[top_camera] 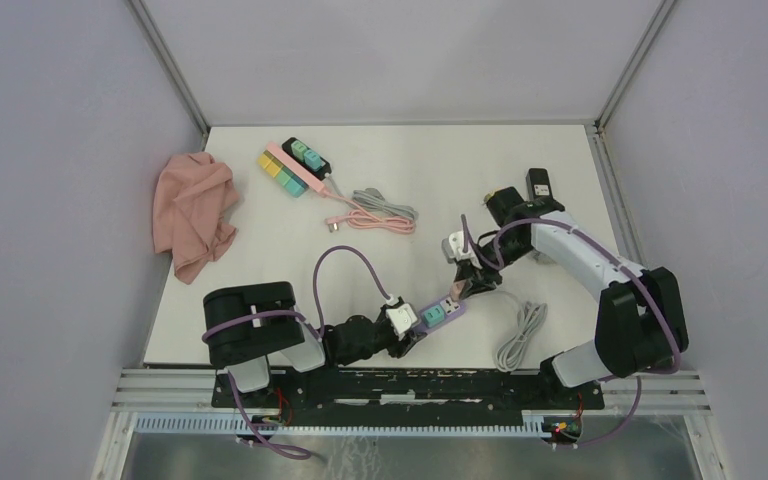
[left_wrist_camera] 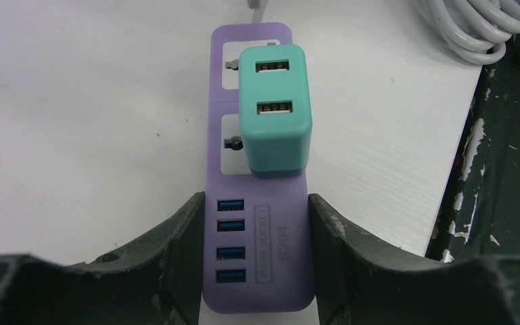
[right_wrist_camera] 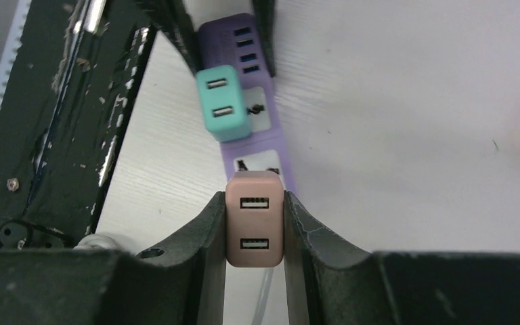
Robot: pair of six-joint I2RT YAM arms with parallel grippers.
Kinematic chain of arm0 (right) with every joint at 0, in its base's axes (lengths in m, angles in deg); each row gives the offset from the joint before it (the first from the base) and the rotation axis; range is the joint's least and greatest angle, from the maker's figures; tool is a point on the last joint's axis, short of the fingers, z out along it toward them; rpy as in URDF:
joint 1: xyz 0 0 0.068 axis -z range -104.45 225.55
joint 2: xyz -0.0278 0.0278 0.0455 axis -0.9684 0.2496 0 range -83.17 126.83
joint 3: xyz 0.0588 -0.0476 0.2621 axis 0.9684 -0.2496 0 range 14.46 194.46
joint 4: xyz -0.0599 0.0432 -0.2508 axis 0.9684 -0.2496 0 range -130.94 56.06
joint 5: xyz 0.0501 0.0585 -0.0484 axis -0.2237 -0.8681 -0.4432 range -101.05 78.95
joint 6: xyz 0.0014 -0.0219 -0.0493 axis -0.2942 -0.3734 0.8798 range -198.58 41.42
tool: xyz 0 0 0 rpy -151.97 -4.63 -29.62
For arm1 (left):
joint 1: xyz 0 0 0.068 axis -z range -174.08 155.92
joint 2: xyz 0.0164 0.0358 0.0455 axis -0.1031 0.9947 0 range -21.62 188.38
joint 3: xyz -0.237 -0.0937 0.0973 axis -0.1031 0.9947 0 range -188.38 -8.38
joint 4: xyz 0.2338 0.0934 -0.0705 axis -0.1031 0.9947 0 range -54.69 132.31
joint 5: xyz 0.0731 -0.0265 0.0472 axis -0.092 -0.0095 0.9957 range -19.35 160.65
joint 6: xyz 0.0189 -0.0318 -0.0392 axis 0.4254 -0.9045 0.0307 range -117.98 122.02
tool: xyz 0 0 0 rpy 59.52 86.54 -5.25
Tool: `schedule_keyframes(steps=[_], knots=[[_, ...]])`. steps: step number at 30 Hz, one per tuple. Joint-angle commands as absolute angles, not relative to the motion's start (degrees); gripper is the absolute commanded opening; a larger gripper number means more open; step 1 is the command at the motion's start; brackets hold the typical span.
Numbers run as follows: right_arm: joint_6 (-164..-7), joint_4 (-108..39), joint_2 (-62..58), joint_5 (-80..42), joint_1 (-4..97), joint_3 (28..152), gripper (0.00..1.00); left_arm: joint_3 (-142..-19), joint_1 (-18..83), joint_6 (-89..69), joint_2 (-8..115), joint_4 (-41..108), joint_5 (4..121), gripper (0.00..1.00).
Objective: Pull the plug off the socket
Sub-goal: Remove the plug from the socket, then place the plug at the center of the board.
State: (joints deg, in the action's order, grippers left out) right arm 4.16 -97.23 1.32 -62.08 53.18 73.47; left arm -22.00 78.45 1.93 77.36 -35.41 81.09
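Note:
A purple socket strip (top_camera: pixel 444 313) lies near the table's front edge. My left gripper (left_wrist_camera: pixel 256 250) is shut on its USB end (left_wrist_camera: pixel 257 237), with both fingers (left_wrist_camera: pixel 183 250) pressed against its sides. A teal plug (left_wrist_camera: pixel 273 112) sits in the strip's outlet next to the USB end. At the far end of the strip (right_wrist_camera: pixel 271 142), my right gripper (right_wrist_camera: pixel 254 230) is shut on a pink plug (right_wrist_camera: pixel 254 220) with two USB ports. That pink plug (top_camera: pixel 453 292) is in the air, clear of the strip.
A grey-white coiled cord (top_camera: pixel 522 335) lies right of the strip, by the black front rail (top_camera: pixel 410 385). At the back are other socket strips with coloured plugs (top_camera: pixel 295 165) and a coiled pink cable (top_camera: pixel 380 215). A pink cloth (top_camera: pixel 195 210) lies far left.

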Motion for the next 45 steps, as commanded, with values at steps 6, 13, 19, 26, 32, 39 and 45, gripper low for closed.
schedule_keyframes(steps=[6, 13, 19, 26, 32, 39, 45], knots=[[-47.0, -66.0, 0.8, -59.4, 66.1, 74.0, 0.03, -21.3, 78.1, -0.8, 78.3, -37.2, 82.8, 0.03], [-73.3, -66.2, 16.7, -49.4, 78.8, 83.4, 0.1, -20.8, 78.1, -0.9, 78.5, -38.3, 83.2, 0.03], [-76.1, -63.5, 21.2, -48.1, 85.0, 82.9, 0.19, -20.5, 78.1, -1.0, 78.8, -39.3, 83.2, 0.03], [-77.1, -59.5, 20.5, -43.3, 86.2, 81.5, 0.31, -20.7, 78.1, -1.0, 79.0, -39.6, 83.2, 0.03], [-73.8, -63.0, 21.4, -42.0, 86.7, 83.6, 0.48, -20.1, 78.0, -1.0, 78.7, -40.2, 83.2, 0.03], [-67.2, -65.4, 14.8, -42.6, 87.0, 83.4, 0.67, -20.0, 78.0, -1.1, 78.7, -40.5, 82.9, 0.03], [-62.8, -64.4, 4.4, -52.2, 87.0, 80.0, 0.66, -20.0, 78.1, -1.1, 78.6, -40.4, 82.6, 0.03]])
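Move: The pink plug, already pulled free, is in the right hand. The clear table spot for it lies about 20 cm ahead, 17 cm to the right and 7 cm below; the yellow plug stands roughly 31 cm ahead and 11 cm right, the black socket some 33 cm ahead and 24 cm right. The purple socket lies 4 cm back and 5 cm left. From the left hand, the pink plug is about 8 cm ahead, 10 cm right and 7 cm higher. The pink plug, still pinched by the right hand, is swept away from the purple socket, about 20 cm forward and 17 cm right, sinking partway as the wrist swings some 90 degrees clockwise and the fingers tip downward. Down short of the yellow plug and black socket, the fingers open, let go and rise about 5 cm, while the left hand keeps its pinch on the purple socket. ##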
